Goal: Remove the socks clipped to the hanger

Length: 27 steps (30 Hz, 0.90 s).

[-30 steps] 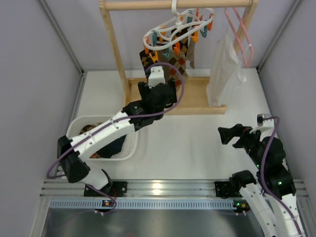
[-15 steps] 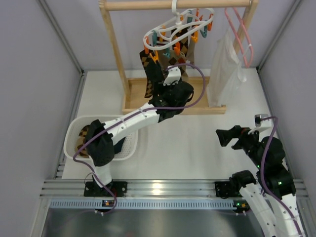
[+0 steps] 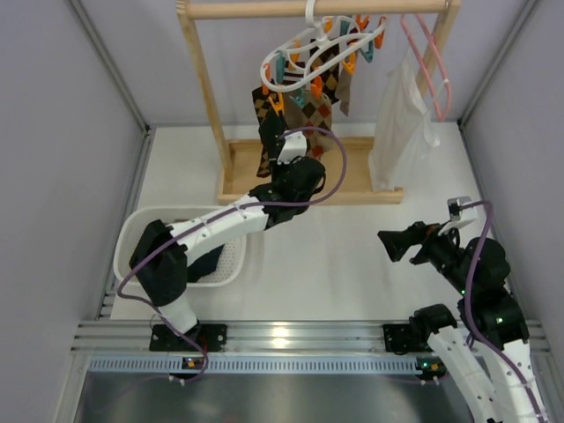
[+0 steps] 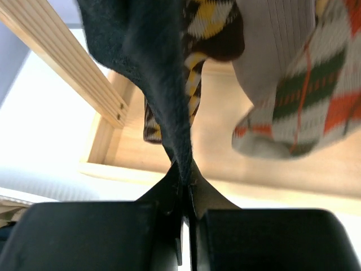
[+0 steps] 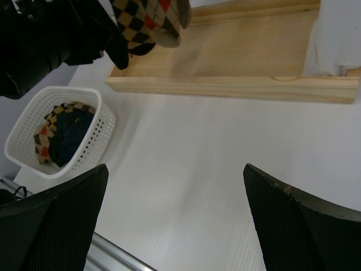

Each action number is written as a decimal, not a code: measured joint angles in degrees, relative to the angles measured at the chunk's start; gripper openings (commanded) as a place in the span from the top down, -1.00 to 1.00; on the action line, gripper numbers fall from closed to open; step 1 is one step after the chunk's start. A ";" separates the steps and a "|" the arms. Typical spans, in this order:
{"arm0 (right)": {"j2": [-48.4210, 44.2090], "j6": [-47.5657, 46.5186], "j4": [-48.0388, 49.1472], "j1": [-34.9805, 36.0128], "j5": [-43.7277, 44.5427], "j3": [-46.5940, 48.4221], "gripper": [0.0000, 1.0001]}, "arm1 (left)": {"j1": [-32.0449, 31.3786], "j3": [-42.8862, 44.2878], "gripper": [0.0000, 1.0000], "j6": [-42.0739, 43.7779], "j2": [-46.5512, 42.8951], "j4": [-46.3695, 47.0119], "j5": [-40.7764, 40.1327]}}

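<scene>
The white ring hanger [image 3: 319,42] with orange and teal pins hangs from the wooden rail. Several argyle socks [image 3: 315,99] dangle from it, and the left wrist view shows an orange and green one [image 4: 307,96]. My left gripper [image 3: 270,132] reaches up under the hanger's left side. It is shut on the lower end of a dark navy sock [image 4: 155,62], pinched between the jaws of the left gripper [image 4: 184,169]. My right gripper [image 3: 393,245] hovers high over the table at the right, open and empty. In its own view the right gripper [image 5: 176,169] has only bare table between the jaws.
A white perforated basket [image 3: 130,236] at the left holds loose socks [image 5: 61,132]. The wooden rack's base [image 3: 357,172] and left post [image 3: 206,88] stand behind. A pink hanger [image 3: 428,55] carries a white translucent garment [image 3: 401,132] at the right.
My left gripper swung right under the hanger, came back left and closed on the navy sock. The right arm edged slightly left, still open.
</scene>
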 measured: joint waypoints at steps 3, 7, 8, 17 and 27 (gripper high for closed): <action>2.91 1.38 2.43 0.00 -3.80 2.21 -0.99 | -0.02 -6.73 1.00 0.02 -5.79 1.88 4.17; 10.27 4.79 9.40 0.00 -9.46 7.56 -0.99 | -0.02 -14.08 1.00 0.52 -14.56 5.53 8.70; 12.63 5.66 10.71 0.00 -10.67 9.40 -0.91 | -0.02 -15.39 1.00 0.72 -16.46 6.64 9.81; 41.86 5.16 13.35 12.28 -4.57 37.18 -0.59 | 0.04 -27.17 1.00 3.56 -28.22 19.45 20.72; 69.13 -2.25 6.45 28.06 11.34 70.12 -0.22 | 0.04 -32.44 1.00 3.43 -32.35 25.42 26.56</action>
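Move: The orange clip on the dark sock is the thing to reach. From the right hand it lies about 18 cm ahead, 27 to the left and 23 above. From the left hand, which already pinches the sock's lower end, it is some 4 cm ahead, 2 to the left and 15 up. The teal clip sits level with the orange one, about 5 cm to its right. The argyle sock's middle hangs 9 cm to the right of the orange clip, 1 cm farther out and 7 lower. Keep the left fingers shut on the dark sock and draw it back towards yourself about 8 cm, rising a little after the first bit and turning the wrist clockwise. Meanwhile sweep the right gripper up and left, some 20 cm each way, and also forward, towards the orange clip, narrowing its wide-open fingers to about two thirds as it nears. ##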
